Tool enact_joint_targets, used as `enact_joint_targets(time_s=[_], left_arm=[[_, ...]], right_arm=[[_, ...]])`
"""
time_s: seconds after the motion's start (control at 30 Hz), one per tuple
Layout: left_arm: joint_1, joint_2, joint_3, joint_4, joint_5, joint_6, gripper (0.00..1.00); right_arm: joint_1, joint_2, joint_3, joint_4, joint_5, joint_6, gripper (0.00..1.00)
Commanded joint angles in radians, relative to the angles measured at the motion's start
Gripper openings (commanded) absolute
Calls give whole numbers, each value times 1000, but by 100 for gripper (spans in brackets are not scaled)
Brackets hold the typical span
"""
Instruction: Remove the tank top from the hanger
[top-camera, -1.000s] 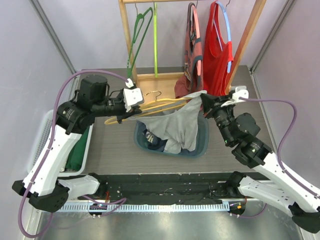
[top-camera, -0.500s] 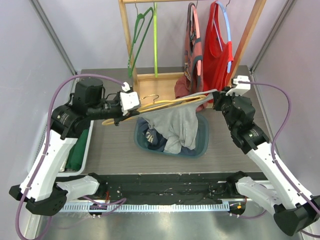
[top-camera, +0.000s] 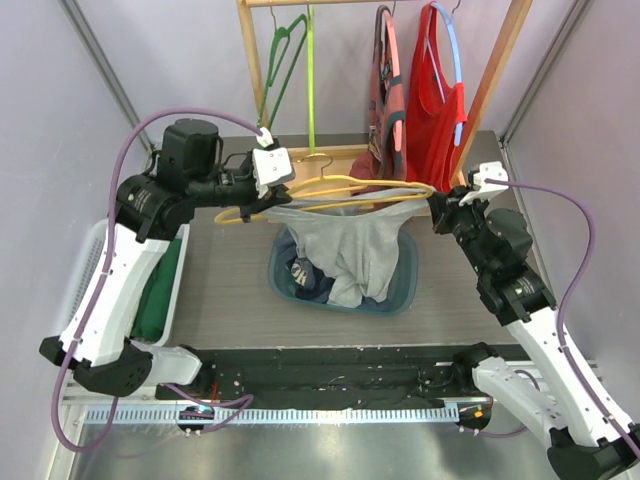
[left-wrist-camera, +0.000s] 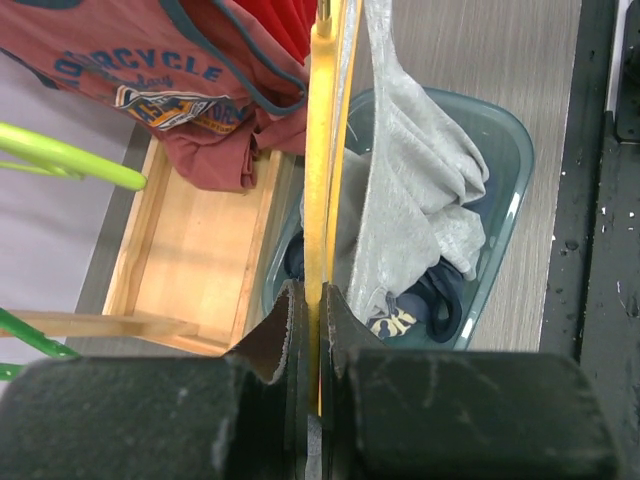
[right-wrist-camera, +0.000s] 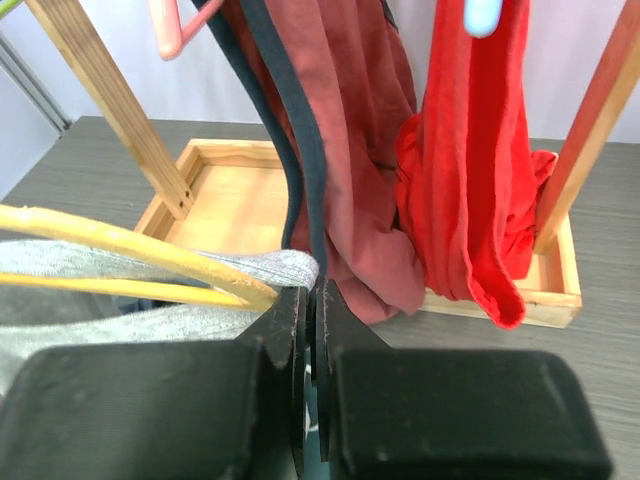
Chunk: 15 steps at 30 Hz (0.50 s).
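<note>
A yellow hanger (top-camera: 340, 183) hangs level in the air above the basket, with the grey tank top (top-camera: 350, 245) draped from it. My left gripper (top-camera: 262, 205) is shut on the hanger's left arm; in the left wrist view the yellow bar (left-wrist-camera: 320, 150) runs straight out from between the jaws of the gripper (left-wrist-camera: 314, 300), and the grey cloth (left-wrist-camera: 410, 190) falls to its right. My right gripper (top-camera: 436, 208) is shut at the hanger's right tip. The right wrist view shows that gripper (right-wrist-camera: 311, 295) pinching the grey strap (right-wrist-camera: 270, 268) beside the hanger tip (right-wrist-camera: 120, 243).
A teal basket (top-camera: 405, 285) holding dark clothes sits under the tank top. Behind stands a wooden rack (top-camera: 490, 90) with green hangers (top-camera: 280, 70), a dark red top (top-camera: 385, 110) and a red top (top-camera: 435, 110). A white bin (top-camera: 85, 270) with a green garment (top-camera: 155, 300) is at the left.
My left arm rose, my right arm came down, and the two spread apart. The hanger went from tilted low over the basket to level and higher, and the tank top's upper edge is now stretched along it.
</note>
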Motion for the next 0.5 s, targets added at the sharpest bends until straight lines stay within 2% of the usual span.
enact_joint_targets(time_s=[0.0,0.2,0.3,0.33,0.37,0.4,0.47], left_arm=[[-18,33,77,53,31,-15,0],[-48,84,126,76,8,-15,0],[-70,152,223,69,-1,-15,0],[-83,170,252,63,-7,-17,0],[-90,188,314,55,-10,-17,0],[-97,225,342,32,-16,-15,0],[-117,257,417,3,-28,-7,0]], right_arm=[[10,-48,-52,-22,-66,-25,1],[11,-108,-87,-73,-40,-28,1],[11,-123,-55,-85,-39,-42,18],[10,-125,-41,-91,-39,-51,36],[10,-126,-26,-107,-40,-54,45],[10,-128,8,-119,-42,-57,72],[10,-126,40,-171,-63,-64,100]])
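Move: The blue bin lies about 11 cm right of the left gripper, 3 cm back and 30 cm below, and from the right gripper roughly 15 cm left, 4 cm back and 25 cm below. The yellow hanger's free end is 3 cm left of the right gripper and just above. From there too, the red tank top hangs 16 cm ahead and 3 cm right, the brownish-red one 13 cm ahead and 6 cm left. With the grey tank top's edge still pinched just past the hanger's free end, bring the right gripper back and down about 4 cm in all, then open the fingers wide and let go of the cloth. Keep the left pinch on the yellow hanger, ease it right, then carry it faster right, up and slightly forward, about 6 cm altogether. ##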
